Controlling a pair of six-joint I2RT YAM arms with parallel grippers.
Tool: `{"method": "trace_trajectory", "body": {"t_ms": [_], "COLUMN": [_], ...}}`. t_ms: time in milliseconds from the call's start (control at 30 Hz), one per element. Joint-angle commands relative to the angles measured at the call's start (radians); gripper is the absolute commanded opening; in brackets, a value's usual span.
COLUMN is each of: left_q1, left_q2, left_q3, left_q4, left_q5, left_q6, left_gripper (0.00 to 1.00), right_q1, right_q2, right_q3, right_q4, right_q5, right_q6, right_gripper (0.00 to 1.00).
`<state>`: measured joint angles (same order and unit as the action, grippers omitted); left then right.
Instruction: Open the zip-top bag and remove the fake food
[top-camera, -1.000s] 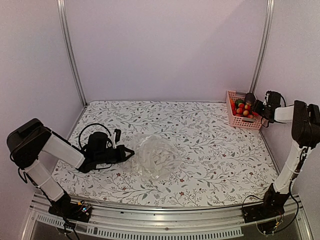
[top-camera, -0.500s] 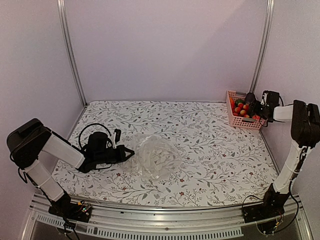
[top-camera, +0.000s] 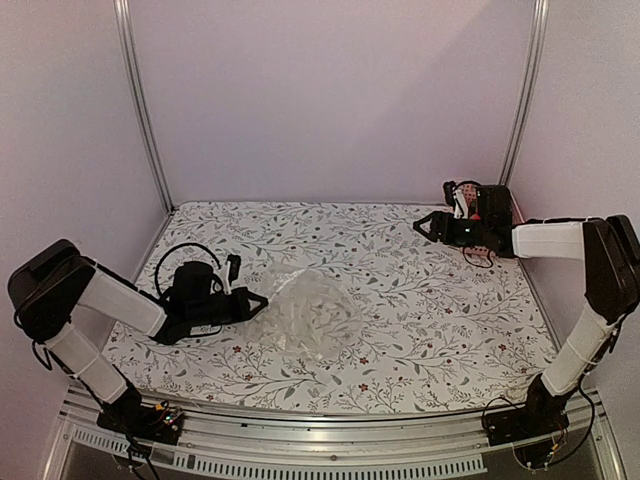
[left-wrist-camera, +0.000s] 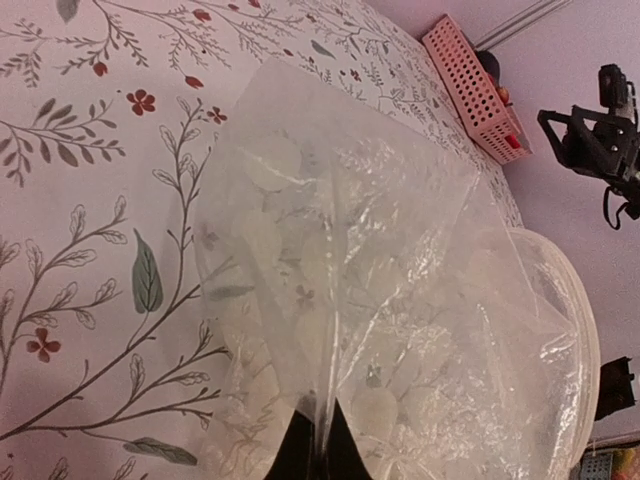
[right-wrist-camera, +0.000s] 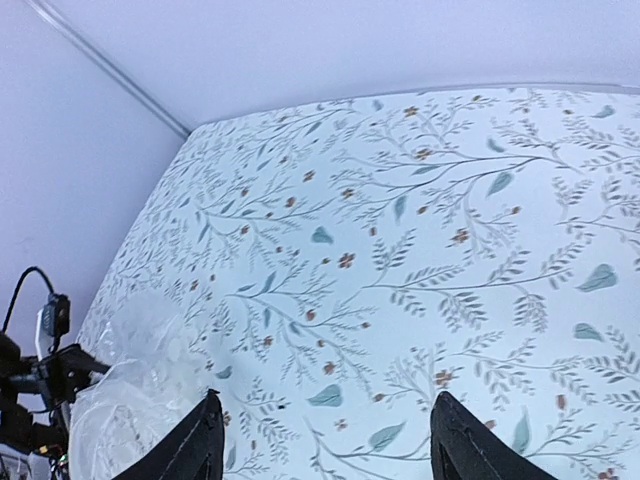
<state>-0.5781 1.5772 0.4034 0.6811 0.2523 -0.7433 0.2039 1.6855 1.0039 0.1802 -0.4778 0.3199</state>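
The zip-top bag (top-camera: 312, 315) lies crumpled on the flowered table, clear, with no coloured pieces showing inside. My left gripper (top-camera: 252, 304) is shut on its left edge. In the left wrist view the black fingertips (left-wrist-camera: 300, 455) pinch a fold of the zip-top bag (left-wrist-camera: 400, 300). My right gripper (top-camera: 424, 226) hangs open and empty over the table's back right, pointing left, well apart from the bag. In the right wrist view the right gripper (right-wrist-camera: 325, 445) has bare table between its fingers, and the bag (right-wrist-camera: 130, 395) sits at lower left. The fake food is hidden behind my right arm.
A pink slatted basket (left-wrist-camera: 465, 85) stands at the table's back right corner, mostly covered by my right arm in the top view. Metal frame posts (top-camera: 140, 100) rise at the back corners. Flowered cloth (top-camera: 400, 300) stretches between bag and basket.
My right gripper has left the basket and swung left over the table, now facing the bag. The left gripper and the bag have stayed put.
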Motion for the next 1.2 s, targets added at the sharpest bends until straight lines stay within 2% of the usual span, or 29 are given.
{"method": "trace_trajectory", "body": {"t_ms": [0, 267, 600, 967, 1167], "left_q1": [-0.016, -0.070, -0.139, -0.196, -0.243], "left_q2": [-0.033, -0.068, -0.094, -0.121, -0.137], "left_q3": [0.023, 0.052, 0.084, 0.098, 0.105], "left_q4": [-0.051, -0.128, -0.181, -0.209, -0.215], "left_q5": [-0.041, -0.128, -0.222, -0.320, -0.384], "left_q6": [0.042, 0.085, 0.132, 0.188, 0.249], "left_gripper": [0.00, 0.00, 0.00, 0.00, 0.00], "right_q1": [0.087, 0.253, 0.437, 0.477, 0.477], "right_q2": [-0.064, -0.055, 0.049, 0.166, 0.209], "right_q3": [-0.035, -0.065, -0.065, -0.037, -0.028], "right_q4": [-0.005, 0.003, 0.120, 0.203, 0.268], "right_q5": [-0.162, -0.306, -0.348, -0.327, -0.332], "right_q6": [0.050, 0.137, 0.282, 0.389, 0.455], "right_gripper": [0.68, 0.69, 0.70, 0.65, 0.69]}}
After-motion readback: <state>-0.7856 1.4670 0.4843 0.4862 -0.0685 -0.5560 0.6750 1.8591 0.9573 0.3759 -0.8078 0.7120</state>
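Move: The empty zip-top bag spreads out from the left fingers, which still pinch its left edge; its middle is about 12 cm to that hand's right, 2 cm back and 4 cm below. From the open right hand the bag's middle is some 30 cm to the left, 20 cm back and 13 cm lower. The pink basket stands behind the right hand's path, roughly 20 cm to its right, 8 cm farther out and 9 cm below. Towards the bag's free right side sweeps the right hand, leftward and back together, roughly 27 cm, dipping late and then nearly stopping. Its wrist turns counter-clockwise some 35 degrees and tips down, fingers staying open. The left hand keeps its pinch on the bag and raises the held edge slowly, easing right and tilting its fingertips up. ##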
